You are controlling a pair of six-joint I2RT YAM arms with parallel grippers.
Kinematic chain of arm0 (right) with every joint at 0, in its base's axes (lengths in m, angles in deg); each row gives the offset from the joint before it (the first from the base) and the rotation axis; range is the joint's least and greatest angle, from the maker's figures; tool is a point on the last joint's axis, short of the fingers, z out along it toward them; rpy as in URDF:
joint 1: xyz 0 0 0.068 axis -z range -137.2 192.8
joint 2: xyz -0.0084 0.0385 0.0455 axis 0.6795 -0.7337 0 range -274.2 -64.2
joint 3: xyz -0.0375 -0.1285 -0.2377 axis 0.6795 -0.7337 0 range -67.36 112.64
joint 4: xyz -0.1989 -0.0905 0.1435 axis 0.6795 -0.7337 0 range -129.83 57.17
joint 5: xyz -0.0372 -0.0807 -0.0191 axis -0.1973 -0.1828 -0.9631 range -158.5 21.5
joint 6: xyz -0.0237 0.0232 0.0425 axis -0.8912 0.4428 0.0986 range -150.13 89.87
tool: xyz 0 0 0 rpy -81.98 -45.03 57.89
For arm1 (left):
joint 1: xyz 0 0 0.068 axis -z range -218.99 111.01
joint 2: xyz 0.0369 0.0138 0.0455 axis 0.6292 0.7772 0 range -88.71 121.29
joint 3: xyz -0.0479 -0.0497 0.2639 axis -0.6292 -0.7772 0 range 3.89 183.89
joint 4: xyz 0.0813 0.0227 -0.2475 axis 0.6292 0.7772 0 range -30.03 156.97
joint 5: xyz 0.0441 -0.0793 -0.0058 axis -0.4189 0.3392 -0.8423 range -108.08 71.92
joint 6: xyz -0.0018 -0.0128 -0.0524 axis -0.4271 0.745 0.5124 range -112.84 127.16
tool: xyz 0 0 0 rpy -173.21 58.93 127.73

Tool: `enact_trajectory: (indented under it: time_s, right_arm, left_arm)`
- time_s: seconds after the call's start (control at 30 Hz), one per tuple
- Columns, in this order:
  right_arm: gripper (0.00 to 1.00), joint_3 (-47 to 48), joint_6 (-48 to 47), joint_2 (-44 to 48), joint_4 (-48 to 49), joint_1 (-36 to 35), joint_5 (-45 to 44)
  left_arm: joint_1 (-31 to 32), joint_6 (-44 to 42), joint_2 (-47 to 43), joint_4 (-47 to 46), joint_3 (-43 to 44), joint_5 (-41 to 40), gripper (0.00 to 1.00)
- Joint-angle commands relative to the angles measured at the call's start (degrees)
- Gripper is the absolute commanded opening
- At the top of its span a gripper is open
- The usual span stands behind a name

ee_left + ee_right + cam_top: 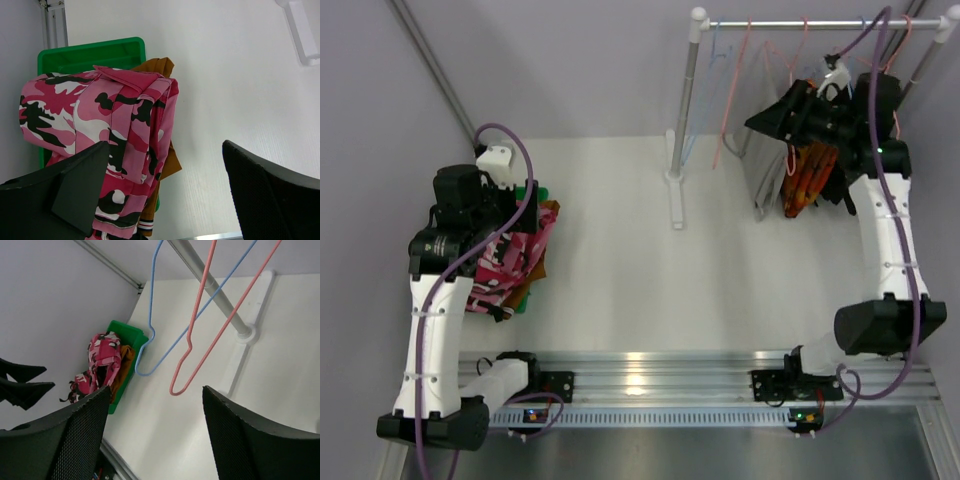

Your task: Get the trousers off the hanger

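Pink-red-white patterned trousers lie heaped over rust-brown trousers in a green bin at the table's left; both also show in the top view as the pink pair and the brown pair. My left gripper hovers above them, open and empty. Light grey trousers hang from the rack at the back right. My right gripper sits just above them among the hangers. In its wrist view the right gripper is open with nothing between the fingers.
An orange-patterned garment hangs beside the grey trousers. Bare blue and pink wire hangers dangle from the rail. The rack's post and foot stand mid-table at the back.
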Motion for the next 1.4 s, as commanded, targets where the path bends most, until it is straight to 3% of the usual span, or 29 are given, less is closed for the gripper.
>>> enact_trajectory:
  time_s: [0.0, 0.13, 0.27, 0.57, 0.87, 1.27, 1.3, 1.37]
  right_arm:
    - [0.73, -1.9, -3.1, 7.2, -1.1, 5.7, 3.2]
    - [0.74, -0.2, -4.6, 7.1, -1.9, 13.9, 2.3]
    - [0.73, 4.0, -7.7, 1.4, -3.1, 15.9, 0.9]
    - [0.73, 10.1, -2.8, -11.8, 7.3, 14.5, 5.0]
    - [0.72, 9.3, -1.7, -15.7, 12.8, 6.6, 5.9]
    - [0.2, 8.2, 4.5, -15.3, 19.7, 5.2, 8.2]
    - [0.09, 7.7, 5.7, -15.2, 21.0, 5.3, 9.5]
    - [0.0, 5.6, 10.5, -14.1, 26.6, 5.8, 11.1]
  left_arm:
    - [0.0, 0.4, -1.1, -2.3, 1.2, 0.8, 0.99]
    - [0.0, 0.7, -1.8, -3.1, 0.6, 1.8, 0.99]
    - [0.0, 0.9, -1.6, -3.1, 0.8, 2.1, 0.99]
    - [0.0, 0.5, -2.7, -3.0, -1.1, 0.9, 0.99]
    - [0.0, 0.1, -2.3, -3.4, -2.6, 0.0, 0.99]
    - [0.0, 0.2, -2.0, -3.6, -2.9, -0.1, 0.99]
    - [0.0, 0.3, -2.0, -3.6, -2.9, 0.0, 0.99]
    - [0.0, 0.3, -2.0, -3.6, -2.9, 0.1, 0.99]
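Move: The pink hanger with the grey trousers is the next aim: the near wire hangs about 9 cm ahead of the right hand, 6 cm to its right and 4 cm lower. The emptied pink hanger is roughly 12 cm ahead, 6 cm to the hand's left and 4 cm lower; the orange trousers hang about 12 cm ahead, 15 cm to the right and 15 cm below. For the left hand, the grey trousers' hanger is some 21 cm ahead, 50 cm right and 3 cm higher. Leaving the emptied hanger, the open right hand draws slightly back and up while sweeping about 11 cm right and turning some 13 degrees clockwise, then reaches forward and down past the grey trousers' pink hanger. It swings about 8 cm left while turning back, bringing the near wire between its fingers, which close and pinch it above the grey trousers, as the hand stays nearly in place and rolls slightly. ##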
